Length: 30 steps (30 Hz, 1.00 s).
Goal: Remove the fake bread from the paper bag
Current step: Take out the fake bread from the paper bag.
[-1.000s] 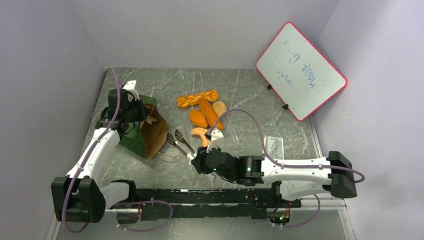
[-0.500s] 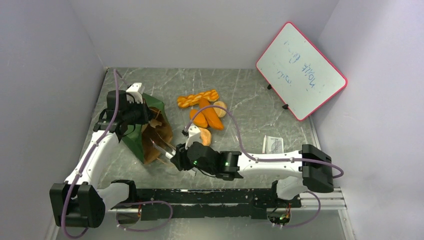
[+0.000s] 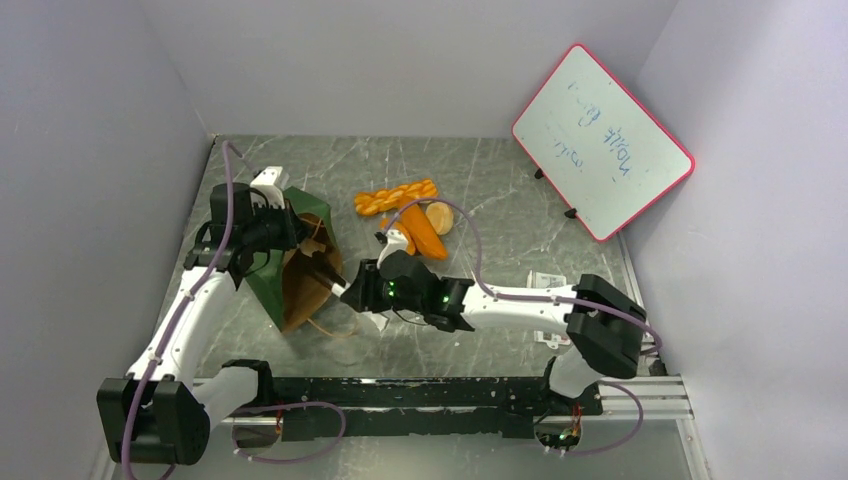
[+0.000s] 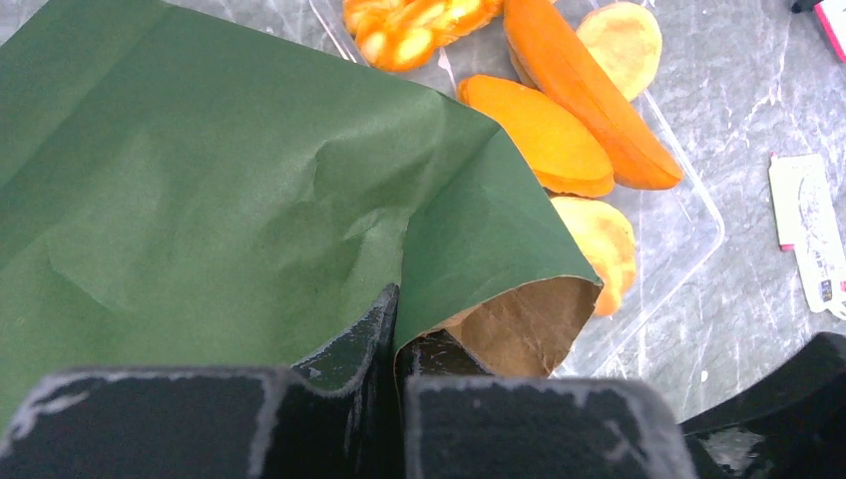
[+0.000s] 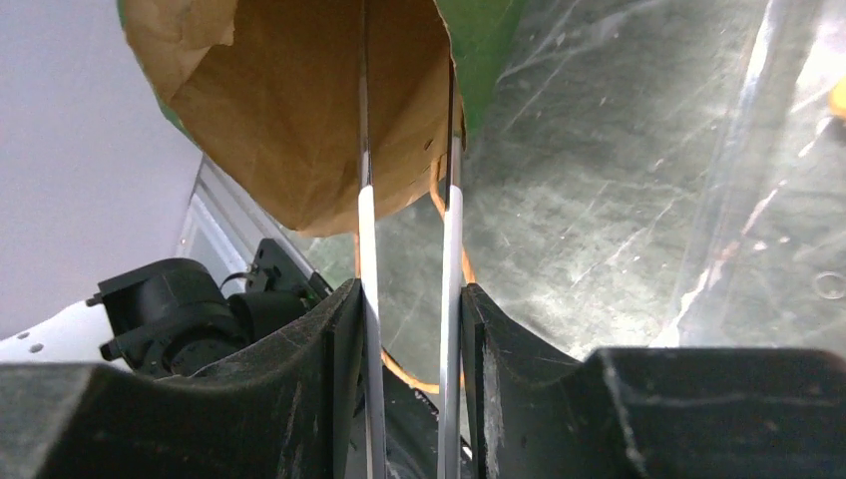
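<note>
The paper bag (image 3: 283, 262), green outside and brown inside, lies tilted with its mouth toward the right; it also shows in the left wrist view (image 4: 219, 190) and the right wrist view (image 5: 299, 110). My left gripper (image 3: 275, 225) is shut on the bag's rim (image 4: 399, 329). My right gripper (image 3: 350, 292) is shut on the metal tongs (image 5: 409, 200), whose two arms reach into the bag's mouth. The fake bread (image 3: 415, 215) lies outside the bag: a braided loaf (image 3: 395, 196), oval rolls (image 4: 544, 135) and a pale bun (image 3: 440, 217). What is inside the bag is hidden.
The bread rests on a clear plastic tray (image 4: 688, 215). A red-framed whiteboard (image 3: 602, 140) leans at the back right. A small white label (image 3: 548, 290) lies on the marble table. Walls close in on the left, back and right.
My right gripper has moved left with the tongs, and their tips now reach into the bag's mouth. My left gripper has lifted and turned the bag's rim a little.
</note>
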Tool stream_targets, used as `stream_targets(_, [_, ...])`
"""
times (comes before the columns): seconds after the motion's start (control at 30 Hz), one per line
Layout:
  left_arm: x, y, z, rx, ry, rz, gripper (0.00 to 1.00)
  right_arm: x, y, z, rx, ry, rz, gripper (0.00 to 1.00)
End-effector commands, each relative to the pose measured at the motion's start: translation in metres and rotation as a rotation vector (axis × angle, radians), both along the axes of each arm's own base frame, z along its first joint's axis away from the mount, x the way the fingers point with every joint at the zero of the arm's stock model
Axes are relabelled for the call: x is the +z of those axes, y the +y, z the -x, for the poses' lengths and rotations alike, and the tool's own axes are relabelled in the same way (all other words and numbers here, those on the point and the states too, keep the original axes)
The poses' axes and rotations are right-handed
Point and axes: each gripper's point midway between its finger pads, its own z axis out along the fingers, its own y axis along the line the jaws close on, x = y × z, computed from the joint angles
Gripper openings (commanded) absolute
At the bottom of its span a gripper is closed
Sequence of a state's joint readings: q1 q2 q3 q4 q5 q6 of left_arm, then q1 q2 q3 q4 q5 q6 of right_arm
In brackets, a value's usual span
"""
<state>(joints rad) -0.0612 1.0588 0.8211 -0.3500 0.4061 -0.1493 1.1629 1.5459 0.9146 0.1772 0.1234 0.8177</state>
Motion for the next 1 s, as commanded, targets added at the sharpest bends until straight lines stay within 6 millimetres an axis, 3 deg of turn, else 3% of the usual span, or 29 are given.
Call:
stream_targets(0.0, [0.009, -0.001, -0.001, 0.012, -0.046, 0.032, 0.07, 0.023, 0.025, 0.002, 0.031, 0.097, -0.135, 0.41])
stream_targets(0.23, [0.002, -0.001, -0.003, 0.055, -0.061, 0.077, 0.07, 0.000, 0.036, 0.003, 0.007, 0.249, -0.139, 0.40])
stream_targets(0.27, [0.000, -0.002, -0.003, 0.061, -0.062, 0.086, 0.07, 0.007, 0.041, -0.001, 0.002, 0.252, -0.156, 0.40])
stream_targets(0.4, [-0.005, -0.001, -0.004, 0.104, -0.065, 0.118, 0.07, -0.004, 0.044, -0.007, -0.031, 0.312, -0.148, 0.40])
stream_targets(0.7, [0.009, 0.006, -0.008, 0.260, -0.102, 0.122, 0.07, -0.020, 0.057, -0.017, -0.080, 0.423, -0.142, 0.39])
stream_targets(0.97, [0.004, 0.006, -0.008, 0.312, -0.101, 0.094, 0.07, -0.030, 0.065, -0.027, -0.128, 0.491, -0.142, 0.40])
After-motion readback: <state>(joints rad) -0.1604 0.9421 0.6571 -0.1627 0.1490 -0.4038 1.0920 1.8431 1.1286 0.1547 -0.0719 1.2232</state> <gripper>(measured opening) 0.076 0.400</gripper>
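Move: The middle of the bag's mouth lies some 8 cm left of the right hand, 3 cm ahead and about 4 cm lower; bread inside can't be made out. From that hand, on the table about 12 cm lower, the curved bread lies 10 cm right and 4 cm ahead, the oval bread 9 cm right and 10 cm ahead. From the left hand, pinching the rim, the mouth's middle is 8 cm back, 3 cm right and 8 cm lower. The right hand, still gripping the tongs with its opening unchanged, pushes their heads deeper into the bag, travelling about 6 cm left and sinking 3 to 4 cm, with a slight forward drift, while it rolls some 25 degrees about its own length. The left hand keeps its pinch on the rim, dips about 2 cm and comes most of the way back up, turning roughly 15 degrees counter-clockwise. ##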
